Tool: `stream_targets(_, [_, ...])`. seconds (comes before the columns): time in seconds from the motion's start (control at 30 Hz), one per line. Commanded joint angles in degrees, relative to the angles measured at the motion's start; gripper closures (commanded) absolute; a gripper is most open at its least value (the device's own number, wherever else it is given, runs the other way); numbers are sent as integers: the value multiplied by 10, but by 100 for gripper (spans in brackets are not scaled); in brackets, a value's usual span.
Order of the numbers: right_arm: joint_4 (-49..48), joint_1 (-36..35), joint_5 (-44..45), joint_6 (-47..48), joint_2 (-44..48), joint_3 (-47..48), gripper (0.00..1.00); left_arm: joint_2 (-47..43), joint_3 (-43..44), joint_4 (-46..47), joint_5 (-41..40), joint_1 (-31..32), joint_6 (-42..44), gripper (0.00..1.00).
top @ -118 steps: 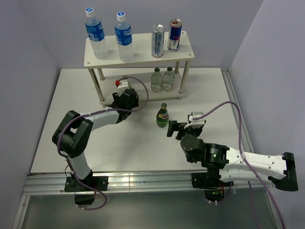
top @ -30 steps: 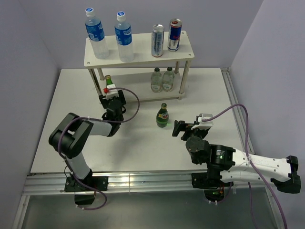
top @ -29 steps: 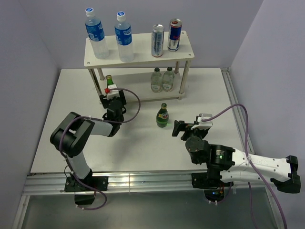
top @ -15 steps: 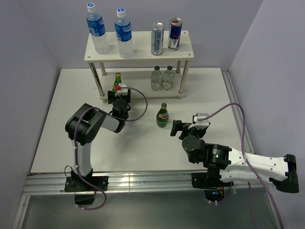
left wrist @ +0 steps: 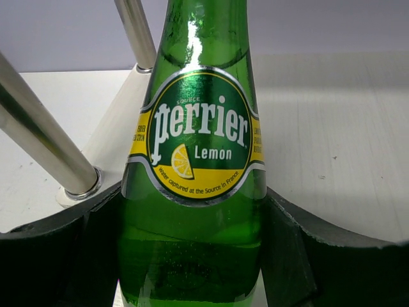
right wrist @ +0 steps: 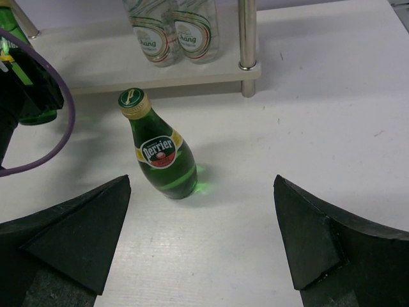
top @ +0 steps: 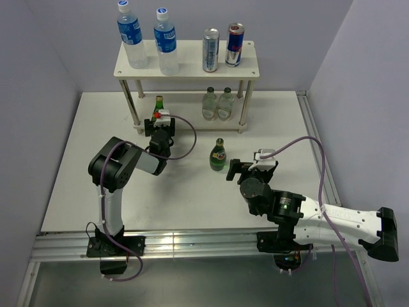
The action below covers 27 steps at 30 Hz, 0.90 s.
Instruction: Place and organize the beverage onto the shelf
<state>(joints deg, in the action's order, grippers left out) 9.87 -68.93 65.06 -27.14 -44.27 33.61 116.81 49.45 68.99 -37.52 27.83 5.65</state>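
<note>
The shelf (top: 188,69) stands at the back with two blue-label plastic bottles (top: 131,45) and two cans (top: 211,51) on its top board. My left gripper (top: 160,123) is shut on a green Perrier Lemon bottle (top: 158,105), upright at the front left edge of the lower tier. In the left wrist view the bottle (left wrist: 195,160) fills the space between the fingers of my left gripper (left wrist: 192,256). A second green bottle (top: 218,155) stands on the table. My right gripper (top: 235,170) is open just right of it. In the right wrist view that gripper (right wrist: 204,236) is short of the bottle (right wrist: 161,157).
Two clear glass bottles (top: 217,105) stand on the right part of the shelf's lower tier, also in the right wrist view (right wrist: 172,29). Metal shelf legs (left wrist: 48,144) rise just left of the held bottle. Another leg (right wrist: 248,45) stands beyond the free green bottle.
My left gripper has carried the green bottle back and up against the shelf's lower tier. My right gripper has barely moved.
</note>
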Motion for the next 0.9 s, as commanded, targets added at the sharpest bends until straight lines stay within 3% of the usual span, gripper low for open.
stream_targets(0.0, [-24,5,0,1,0,-4,0,-62,20,375,29,-2,-6,100])
stream_targets(0.5, [-25,16,-9,2,-7,-3,0,-30,99,376,47,-7,10,100])
stream_targets(0.87, [-27,27,-21,2,-13,-4,0,80,177,375,37,-47,-33,100])
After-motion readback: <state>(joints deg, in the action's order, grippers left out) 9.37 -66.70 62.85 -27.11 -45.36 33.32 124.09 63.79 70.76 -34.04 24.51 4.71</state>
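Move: The left gripper already holds a green bottle upright at the lower shelf's front edge. The free spot on the lower shelf lies about 9 cm ahead of it, in line sideways, board surface roughly 4 cm below. The front left post stands about 8 cm to the hand's left and 4 cm ahead; the nearer clear bottle some 23 cm right, 7 cm ahead. From the right hand, that spot is about 35 cm ahead, 35 cm left, 15 cm below. Free the held green bottle from the lower shelf's front edge by lifting the left gripper about 5 cm, easing slightly right as it rises. Carry it forward over the board, to the right of the front left post, about 5 cm in all, tipping the fingers up a little, then start lowering near the end. Keep the grip unchanged. ##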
